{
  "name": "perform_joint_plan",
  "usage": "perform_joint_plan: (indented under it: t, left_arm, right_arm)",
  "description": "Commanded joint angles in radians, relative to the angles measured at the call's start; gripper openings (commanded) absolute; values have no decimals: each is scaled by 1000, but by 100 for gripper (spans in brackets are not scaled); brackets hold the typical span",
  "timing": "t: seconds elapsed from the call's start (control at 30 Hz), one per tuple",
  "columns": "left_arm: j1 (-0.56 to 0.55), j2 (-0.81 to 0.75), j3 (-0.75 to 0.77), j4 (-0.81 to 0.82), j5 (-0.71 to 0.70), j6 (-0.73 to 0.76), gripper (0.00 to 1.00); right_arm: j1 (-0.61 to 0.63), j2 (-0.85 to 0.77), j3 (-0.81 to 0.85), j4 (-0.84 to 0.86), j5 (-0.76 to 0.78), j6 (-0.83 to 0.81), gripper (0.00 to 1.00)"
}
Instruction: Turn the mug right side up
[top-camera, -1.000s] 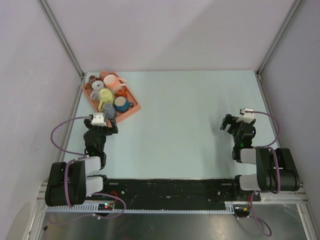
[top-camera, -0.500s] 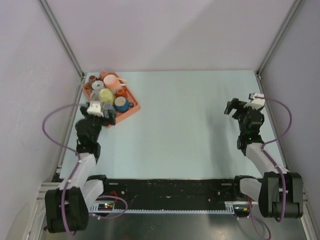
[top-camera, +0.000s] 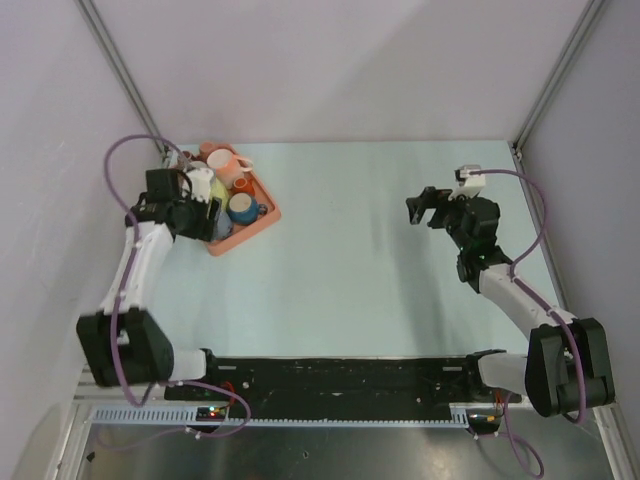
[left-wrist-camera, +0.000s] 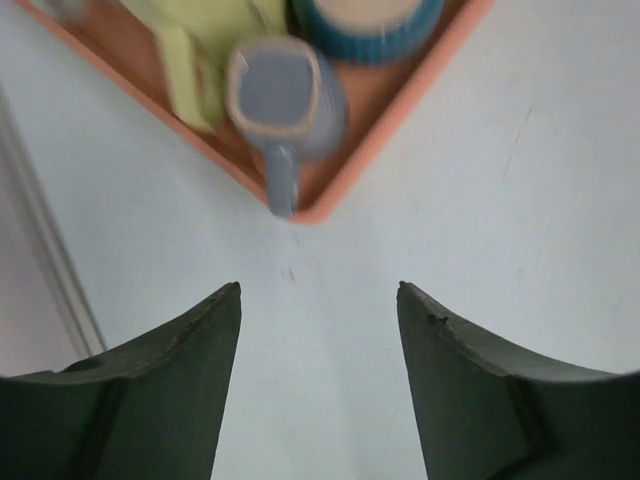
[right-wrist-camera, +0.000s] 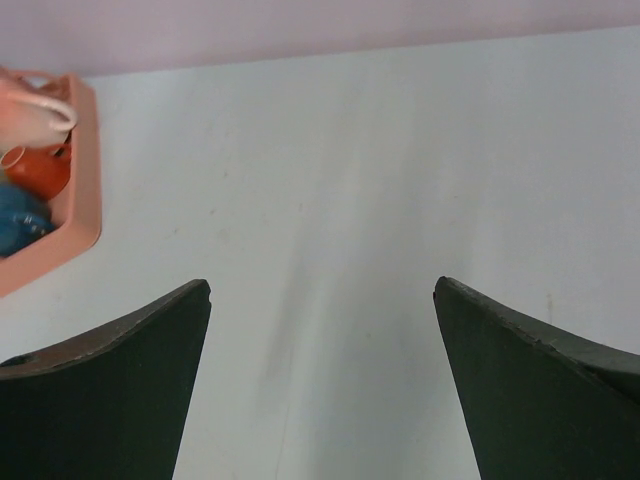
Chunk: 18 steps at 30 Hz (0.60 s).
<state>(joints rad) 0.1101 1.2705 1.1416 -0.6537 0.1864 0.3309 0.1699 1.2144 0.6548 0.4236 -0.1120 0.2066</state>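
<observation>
A grey-blue mug (left-wrist-camera: 285, 95) stands in the near corner of the orange tray (left-wrist-camera: 400, 120), showing a flat, closed top face, its handle pointing at the tray corner. The view is blurred. My left gripper (left-wrist-camera: 319, 288) is partly open and empty, above the table just short of that corner. In the top view the left gripper (top-camera: 203, 217) covers this mug. My right gripper (top-camera: 418, 207) is open and empty over the table's right half, far from the tray (top-camera: 262, 221); it also shows in its own wrist view (right-wrist-camera: 322, 282).
The tray also holds a yellow-green mug (left-wrist-camera: 195, 40), a blue mug (top-camera: 241, 207) with a pale inside, an orange mug (top-camera: 242, 184), a pink mug (top-camera: 222, 160) and small brown cups. The left wall post (top-camera: 125, 75) is close behind the tray.
My left arm has risen a little and turned above the tray's near corner, now covering the grey mug from above. My right arm has reached forward and to the left. My left gripper is closing; the right stays open.
</observation>
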Motion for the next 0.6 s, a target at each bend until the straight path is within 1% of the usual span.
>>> perform_joint_plan:
  t: [0.0,0.1,0.2,0.33,0.47,0.57]
  left_arm:
    - [9,156,75,-200,-56,109,66]
    - [9,264,145,-178,-73,101,63]
    - [8,350,195,-140,-85,90,62]
    - [7,413,222,-87,-113,84,56]
    - [3,466,224,-73,-100,96,46]
    - [-1,487,233,-71,-88,103,44]
  right_arm:
    - [49,16,45,-11,-28,17,100]
    - [87,15,44,-59,-12,19,99]
    - [130,-5,45,-124,39,21,99]
    - [178,-35,45,-191,98,18,99]
    - [209,-65,45,-247,168,3,99]
    - [218,-94,45,-280,201,-13,99]
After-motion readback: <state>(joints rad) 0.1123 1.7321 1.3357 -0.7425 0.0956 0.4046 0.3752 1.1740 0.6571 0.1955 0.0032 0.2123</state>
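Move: The grey mug, in the box's near corner with its handle towards the robot, lies about 9 cm ahead of the left hand, 2 cm to its left and some 14 cm below. From that mug, the blue mug stands about 5 cm farther out and 7 cm right, the green mug roughly 8 cm farther out and 1 cm left. From the right hand, the grey mug is some 50 cm left, about 4 cm ahead and 16 cm lower. The grey mug's handle is what the left hand closes in on: it drops about 8 cm as the fingers tip some 20 degrees steeper, then reaches forward 5 cm and sinks a little more, narrowing its partly open fingers around the handle without a visible grip. The right hand, wide open, drifts left, back and down over bare table. ##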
